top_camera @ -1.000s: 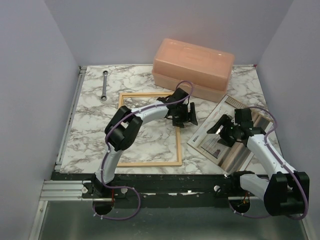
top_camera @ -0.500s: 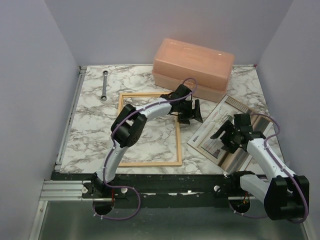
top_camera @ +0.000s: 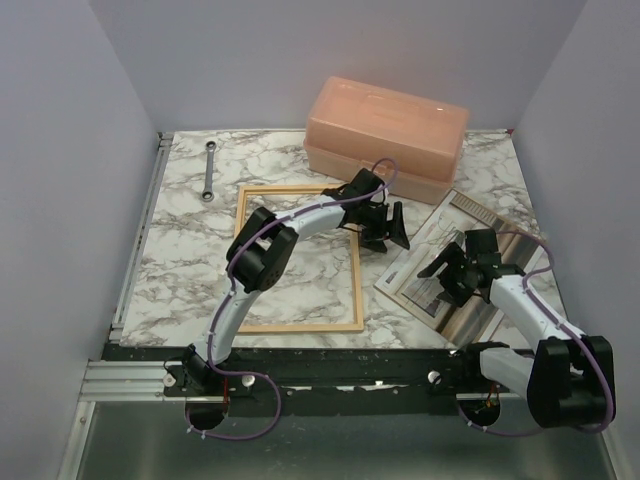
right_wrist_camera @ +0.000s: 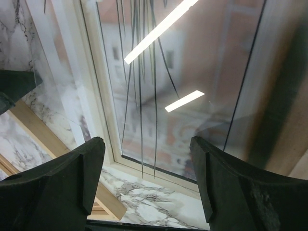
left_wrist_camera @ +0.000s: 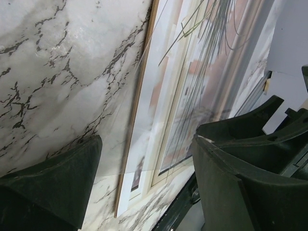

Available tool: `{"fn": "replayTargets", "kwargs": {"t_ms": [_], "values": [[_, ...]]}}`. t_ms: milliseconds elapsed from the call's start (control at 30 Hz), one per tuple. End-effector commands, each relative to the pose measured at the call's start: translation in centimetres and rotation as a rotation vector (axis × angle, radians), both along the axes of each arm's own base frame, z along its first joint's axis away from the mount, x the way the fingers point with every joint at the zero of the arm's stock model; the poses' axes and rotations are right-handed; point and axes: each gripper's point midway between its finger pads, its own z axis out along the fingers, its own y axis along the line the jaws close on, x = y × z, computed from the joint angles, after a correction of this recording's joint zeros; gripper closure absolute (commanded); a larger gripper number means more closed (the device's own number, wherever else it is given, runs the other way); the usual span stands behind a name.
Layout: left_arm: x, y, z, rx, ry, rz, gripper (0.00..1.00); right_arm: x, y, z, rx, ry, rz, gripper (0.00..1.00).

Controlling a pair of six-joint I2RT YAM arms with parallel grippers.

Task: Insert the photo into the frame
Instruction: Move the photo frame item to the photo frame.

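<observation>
The light-wood frame lies flat at centre-left, with only marble inside it. The photo of a spindly plant lies face up to its right, glossy, with ceiling lights reflected on it. My left gripper hovers open between the frame's right rail and the photo's left edge, nothing between its fingers. My right gripper hangs open low over the photo's near end, holding nothing. A corner of the frame shows beside its left finger.
The brown bands at the photo's right are part of its print. A peach plastic box stands at the back, close behind the left gripper. A wrench lies at the back left. The table's black front edge runs just below the photo.
My left gripper has swung right, from above the frame's right rail to the photo's left edge. My right gripper has shifted slightly nearer over the photo. Both stay open.
</observation>
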Motion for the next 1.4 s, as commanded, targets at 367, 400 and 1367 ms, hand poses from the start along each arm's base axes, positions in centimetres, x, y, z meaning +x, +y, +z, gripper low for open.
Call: {"fn": "replayTargets", "kwargs": {"t_ms": [367,400,1367], "values": [[-5.4,2.1,-2.8,-0.011,0.142,-0.131,0.35,-0.9,1.0,-1.8,0.050,0.043,0.030,0.21],[-5.5,2.1,-2.7,-0.019,0.145,-0.137,0.35,-0.9,1.1,-1.8,0.055,0.040,0.033,0.21],[-7.5,2.7,-0.5,-0.076,0.119,-0.179,0.99,-0.2,2.8,0.0,0.141,-0.002,0.117,0.19]]}}
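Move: The photo item lies flat on my right: its near-left edge, where I want to grip close to the left corner, is about 5 cm back, 2 cm left and 3 cm below my left hand; its middle is some 15 cm right and 5 cm back. The empty photo frame's middle is roughly 21 cm left and 3 back, the pink box 22 cm straight ahead. From my right hand, the photo's middle is about 4 cm forward, 4 right, just below. I draw my left hand back about 5 cm along the photo's left edge and slightly to my left, then sink the last centimetre or so while its wide-open fingers close almost shut, pinching that edge near the left corner. My right hand stays wide open just above the glass, easing some 3 cm left and forward. ##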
